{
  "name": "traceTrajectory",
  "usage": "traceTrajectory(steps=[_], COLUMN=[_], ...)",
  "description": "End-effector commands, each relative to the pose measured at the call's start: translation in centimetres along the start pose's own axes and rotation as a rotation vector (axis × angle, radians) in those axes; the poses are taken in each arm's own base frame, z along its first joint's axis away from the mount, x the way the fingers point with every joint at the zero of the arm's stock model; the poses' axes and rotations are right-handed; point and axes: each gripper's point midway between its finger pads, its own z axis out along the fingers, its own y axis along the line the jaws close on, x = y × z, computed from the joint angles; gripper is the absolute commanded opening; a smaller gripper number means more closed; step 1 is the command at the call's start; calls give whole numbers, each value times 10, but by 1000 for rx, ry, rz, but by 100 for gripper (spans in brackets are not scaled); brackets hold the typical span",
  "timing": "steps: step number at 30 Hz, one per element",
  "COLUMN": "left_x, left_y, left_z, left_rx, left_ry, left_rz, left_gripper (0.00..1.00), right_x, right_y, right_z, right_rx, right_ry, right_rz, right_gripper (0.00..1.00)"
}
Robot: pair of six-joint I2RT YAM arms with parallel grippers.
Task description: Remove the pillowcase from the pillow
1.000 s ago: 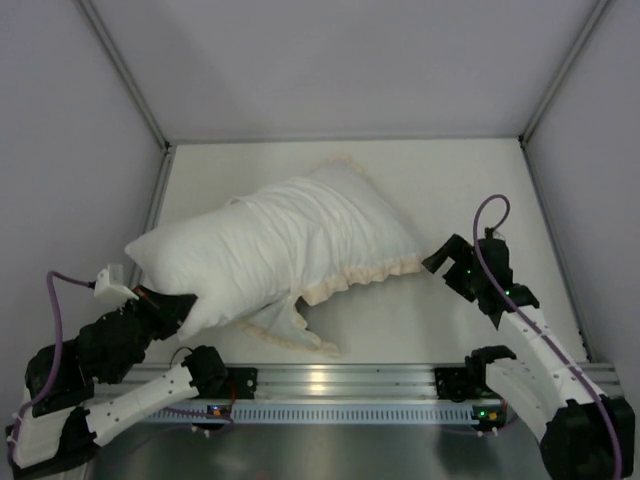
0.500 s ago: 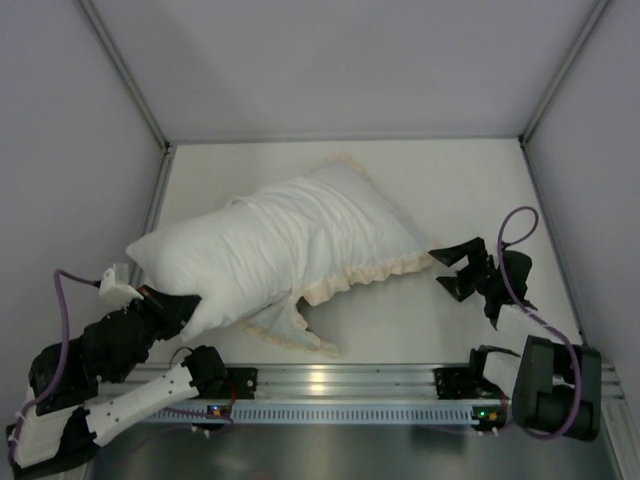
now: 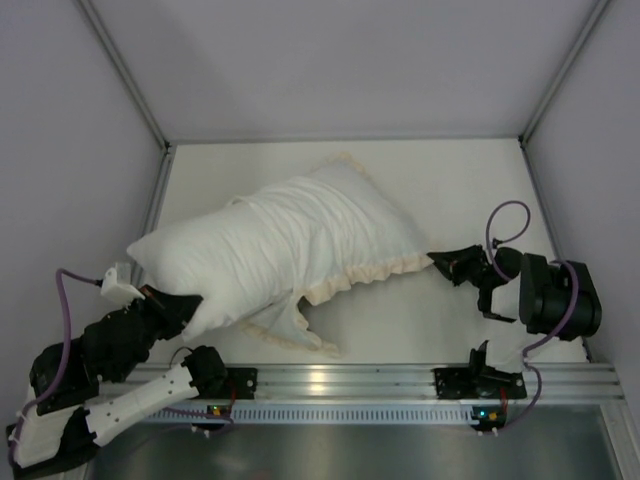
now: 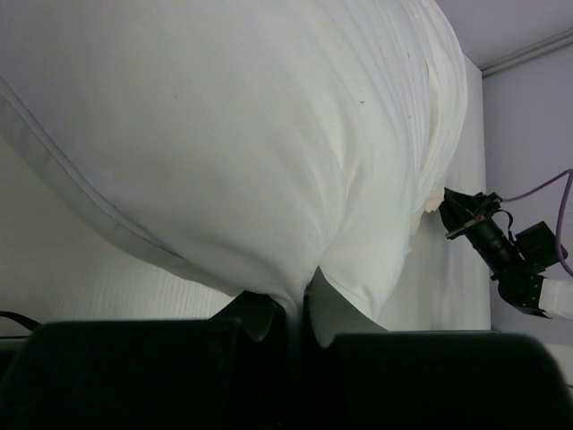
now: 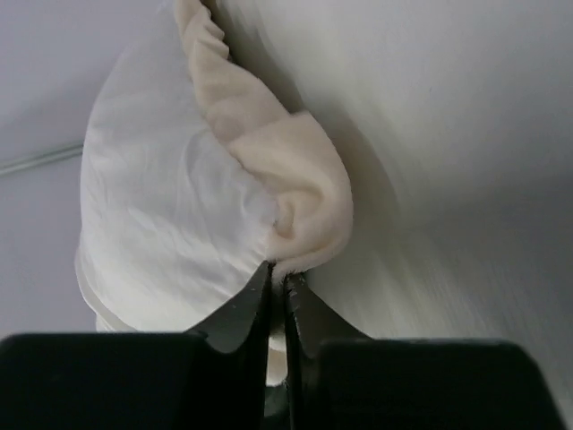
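Observation:
The plump white pillow (image 3: 195,262) sticks out of the left end of the pillowcase (image 3: 340,225), which lies wrinkled and white side up with a cream frill (image 3: 375,270) along its near edge. My left gripper (image 3: 185,305) is shut on the pillow's near-left corner; in the left wrist view the pillow (image 4: 224,134) bulges above the pinching jaws of the left gripper (image 4: 300,309). My right gripper (image 3: 440,262) is at the pillowcase's right corner. The right wrist view shows the right gripper (image 5: 278,278) shut on the frill (image 5: 309,193) beside the pillowcase's white cloth (image 5: 170,179).
The white table (image 3: 460,185) is boxed in by grey walls on the left, back and right. An aluminium rail (image 3: 330,380) runs along the near edge. A frilled flap (image 3: 290,332) of the case hangs toward the rail. Purple cables loop from both wrists.
My right arm folded down and turned, bringing its gripper left to the pillowcase's right corner, where it closed on the frill. The left gripper kept its hold and place.

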Motion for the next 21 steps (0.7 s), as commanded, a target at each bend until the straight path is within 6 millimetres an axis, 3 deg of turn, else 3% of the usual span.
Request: traceTrajectory(steps=[1,6,10,14,17,18,19,21], left_x=[-11,-15,-22,-42,-54,-65,-70,-84], left_y=[-23,-27,-36,-41,-32,-27,-24,-20], left_z=[0,-4,-18,-47,-64,-77,-83,-100], left_rx=[68,88,153,244,251,259,264,297], left_ry=[-34,-32,-24,-36,-45,-58,-64,-88], left_rz=[-49,-56,-88,-134,-151,-166,-172,-200], left_gripper=[0,0,0,0,0,0,0,0], right_x=[-15,-9,-30,-58,-76,-81,-93,-113], right_y=[38,59,100,130,146,164,150,164], right_z=[7,18,17,6,0,-10,-1,-16], right_rx=[-175,-292,-458,-521,-454,-444,-304,-206], right_ry=[-23,31,-11,-106,-192,-261,-264,-386], right_rz=[-80,-51,-63,-137,-239,-389,-349,-491], right_gripper=[0,0,0,0,0,0,0,0])
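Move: The frilled corner of the pillowcase is right at the right fingertips, about 1 cm to their left and level with them. From there the case's far frilled corner lies some 22 cm ahead and 18 cm left, its loose near flap about 15 cm back and 27 cm left, both near table height. The left hand grips the opposite pillow end; the right fingers' frilled corner lies some 44 cm right of it, 20 cm ahead and 20 cm lower. The right hand finishes shutting its fingers at the pillowcase's frilled corner while pushing forward about 6 cm low over the table, then swings sharply up some 12 cm, drifting right, with its fingers tipping up about 20 degrees and ending shut, clear of the cloth. The left hand keeps its pinch on the pillow end and, after a short pause, lifts it about 8 cm while drawing it back and then left, its left side rolling down slightly. ##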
